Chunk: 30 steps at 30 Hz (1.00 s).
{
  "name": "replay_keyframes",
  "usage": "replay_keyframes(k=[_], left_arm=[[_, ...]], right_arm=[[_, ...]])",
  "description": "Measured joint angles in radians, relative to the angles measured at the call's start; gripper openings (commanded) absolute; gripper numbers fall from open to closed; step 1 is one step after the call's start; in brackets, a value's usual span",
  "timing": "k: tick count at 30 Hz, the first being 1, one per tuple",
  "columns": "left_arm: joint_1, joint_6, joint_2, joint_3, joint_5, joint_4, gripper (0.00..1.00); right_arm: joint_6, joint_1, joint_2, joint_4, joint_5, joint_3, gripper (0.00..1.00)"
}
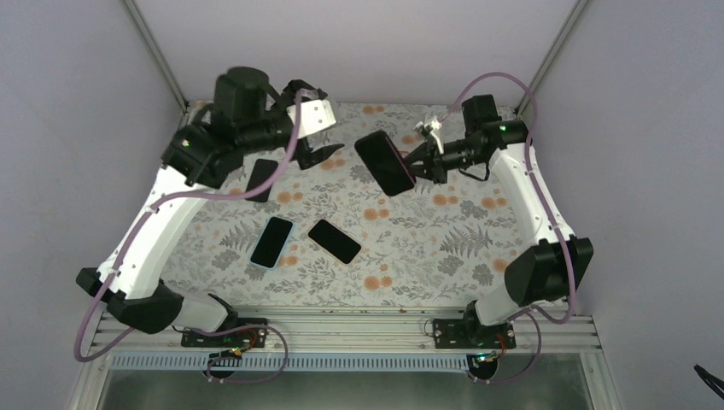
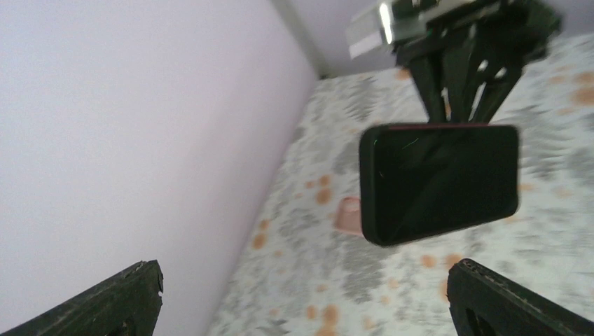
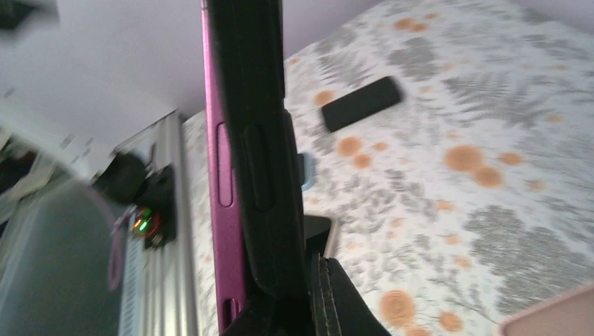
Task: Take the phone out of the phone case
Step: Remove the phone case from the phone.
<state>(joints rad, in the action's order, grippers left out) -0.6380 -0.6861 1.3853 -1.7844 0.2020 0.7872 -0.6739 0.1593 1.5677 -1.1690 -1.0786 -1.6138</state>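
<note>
A black phone (image 1: 384,162) in a magenta phone case (image 3: 223,175) hangs in the air over the back middle of the table, and my right gripper (image 1: 416,166) is shut on its right end. From the right wrist I see it edge-on: the black phone (image 3: 252,140) lies against the case's side, with the fingers (image 3: 343,301) clamped at the bottom. My left gripper (image 1: 318,137) stands open just left of the phone, touching nothing. In the left wrist view the screen (image 2: 440,180) faces me, beyond the wide-apart fingertips (image 2: 140,294).
On the floral mat lie a phone in a light blue case (image 1: 271,242), a bare black phone (image 1: 335,241) and another dark phone (image 1: 261,179) under the left arm. A pink object (image 2: 348,213) lies on the mat behind the held phone. Walls close the left, back and right.
</note>
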Motion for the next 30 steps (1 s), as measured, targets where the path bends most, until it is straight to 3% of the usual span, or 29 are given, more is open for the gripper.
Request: replay_keyframes(k=[3,7,12,19,30], left_arm=[[-0.108,-0.044,0.021,0.166,-0.238,-0.206,1.00],[-0.196,-0.082,0.114,0.357,-0.396,-0.381,1.00],[-0.217,-0.070,0.168,0.395,-0.412,-0.512,1.00],[-0.218,-0.032,0.173,0.336,-0.389,-0.687,1.00],[-0.222,0.016,0.321,0.276,-0.343,-0.750,1.00]], right_arm=[[0.192,-0.020,0.035,0.153,0.055,-0.036,0.03],[0.466,-0.023,0.032,0.389,0.215,-0.034,0.03],[0.675,-0.010,0.058,0.529,0.397,-0.063,0.03],[0.800,-0.003,0.090,0.632,0.603,-0.057,0.03],[0.875,-0.003,0.084,0.724,0.676,-0.028,0.03]])
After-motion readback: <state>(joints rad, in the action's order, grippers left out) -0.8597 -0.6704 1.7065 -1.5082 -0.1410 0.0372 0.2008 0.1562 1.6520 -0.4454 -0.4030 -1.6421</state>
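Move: The cased phone is already pinched in the right hand, its middle about 4 cm to the left of that hand, level fore and aft, and about 1 cm lower. The empty left hand has it roughly 11 cm to the right and 13 cm below. From the right hand, the empty pink case lies some 17 cm ahead, 1 cm right and 31 cm down; the peach-edged phone is about 6 cm back and 18 cm left, equally low. The cased phone, still pinched by its long side, is swung about 18 cm forward and some 6 cm right towards the space over the pink case, turning roughly 50 degrees clockwise at nearly constant height. The left hand, open and touching nothing, dips steeply, climbs part-way and sinks again, ending well to the right, lower and farther forward, nearer side behind the phone. ##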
